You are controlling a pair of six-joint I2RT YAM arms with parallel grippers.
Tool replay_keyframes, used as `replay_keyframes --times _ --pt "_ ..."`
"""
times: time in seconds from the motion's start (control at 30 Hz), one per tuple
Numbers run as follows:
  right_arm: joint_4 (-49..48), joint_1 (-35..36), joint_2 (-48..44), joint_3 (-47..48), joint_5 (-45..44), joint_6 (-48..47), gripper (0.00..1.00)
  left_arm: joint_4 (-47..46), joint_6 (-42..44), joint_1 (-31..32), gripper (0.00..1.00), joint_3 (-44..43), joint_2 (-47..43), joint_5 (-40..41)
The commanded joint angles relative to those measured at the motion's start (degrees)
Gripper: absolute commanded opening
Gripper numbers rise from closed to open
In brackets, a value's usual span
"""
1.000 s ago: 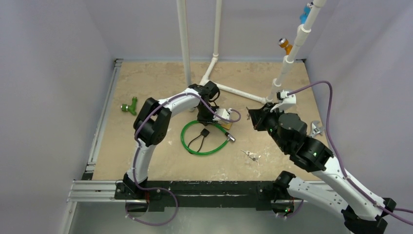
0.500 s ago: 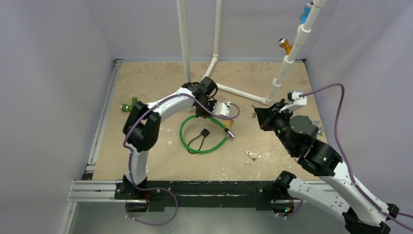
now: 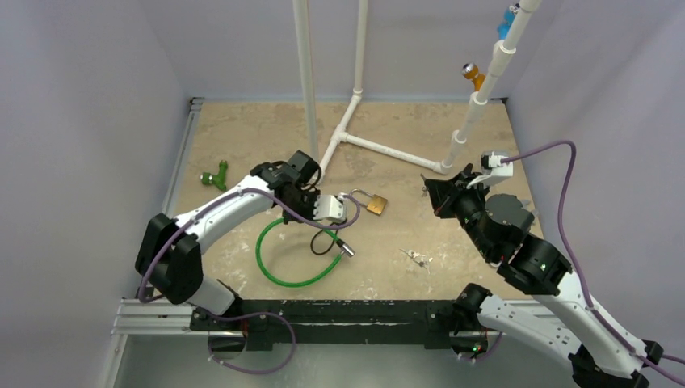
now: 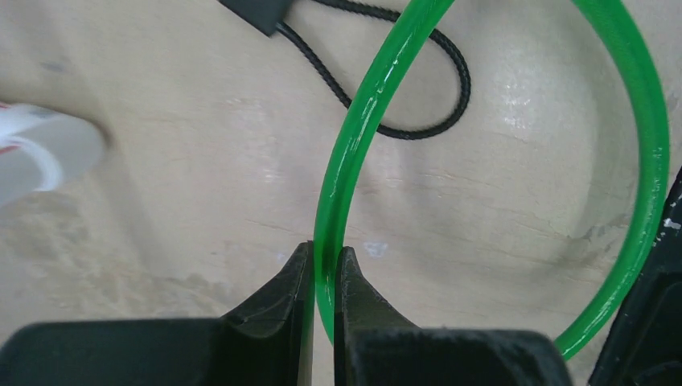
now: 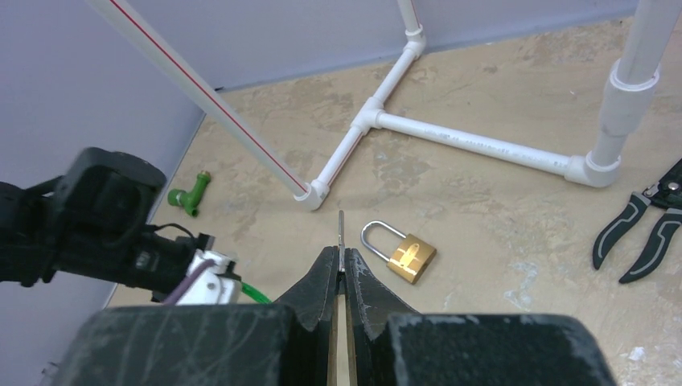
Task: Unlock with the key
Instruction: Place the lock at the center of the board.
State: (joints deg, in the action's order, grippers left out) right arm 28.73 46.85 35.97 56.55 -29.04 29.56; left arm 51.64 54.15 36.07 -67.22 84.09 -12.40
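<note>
A brass padlock (image 3: 376,204) (image 5: 408,256) lies flat on the tan table, its steel shackle pointing left. My right gripper (image 3: 432,192) (image 5: 341,269) hovers to its right, shut on a thin silver key (image 5: 341,229) that sticks out past the fingertips, edge-on, just left of the padlock's shackle in the right wrist view. My left gripper (image 3: 303,212) (image 4: 325,261) sits low over the table left of the padlock, shut on a green cable loop (image 3: 292,257) (image 4: 354,137). A black cord loop (image 4: 418,104) lies inside the green ring.
White PVC pipes (image 3: 380,148) (image 5: 474,145) stand and run across the back. A green fitting (image 3: 215,175) (image 5: 191,193) lies far left. Spare keys (image 3: 418,257) lie at the near middle. Black-handled pliers (image 5: 643,229) rest at the right. Purple walls close in both sides.
My left gripper shut on the green cable and dragged it toward the near left, away from the padlock. The right arm drew back slightly to the right, still holding the key.
</note>
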Motion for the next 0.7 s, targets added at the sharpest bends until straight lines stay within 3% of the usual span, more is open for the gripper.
replay_keyframes --times 0.0,0.23,0.43,0.57,0.67 --pt "-1.28 -0.18 -0.04 1.72 -0.52 -0.09 0.0 -1.85 -2.14 -0.3 0.0 0.46 3.99 2.51" --pt "-1.83 -0.16 0.1 1.69 -0.4 0.23 0.0 -4.34 -6.39 0.13 0.0 -4.24 11.59 3.47" --pt "-1.09 -0.18 0.0 2.54 -1.49 -0.41 0.0 -4.46 -4.35 0.17 0.32 0.37 14.25 6.65" --pt "-1.12 -0.18 0.3 2.62 -1.72 -0.72 0.0 -5.3 -2.86 0.18 0.6 1.36 13.85 5.23" --pt "-1.63 -0.15 0.63 2.38 -1.48 -0.82 0.0 -4.34 -2.8 0.59 0.62 -2.06 14.9 3.49"
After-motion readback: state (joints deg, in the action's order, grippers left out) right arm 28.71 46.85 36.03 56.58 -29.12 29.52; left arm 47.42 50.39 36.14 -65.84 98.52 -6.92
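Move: Under the left hand, which still pinches the green hose, bare board for setting it down lies about 11 cm below, 1 cm ahead and 1 cm left. At board height, the black cord tag lies some 7 cm right and 1 cm back, the upright pipe's foot about 14 cm ahead and 3 cm right, and the padlock about 9 cm ahead and 17 cm right. From the right hand, the padlock lies roughly 11 cm ahead, 11 cm left and 33 cm below. Lowering the pinched green hose towards the board beside the black cord tag, the left hand sinks about 8 cm in all, easing some 3 cm forward midway before drawing slightly back. Its fingers straighten to point more steeply down, by roughly 10 degrees, and over the second half of the descent open past halfway, letting go of the hose. ##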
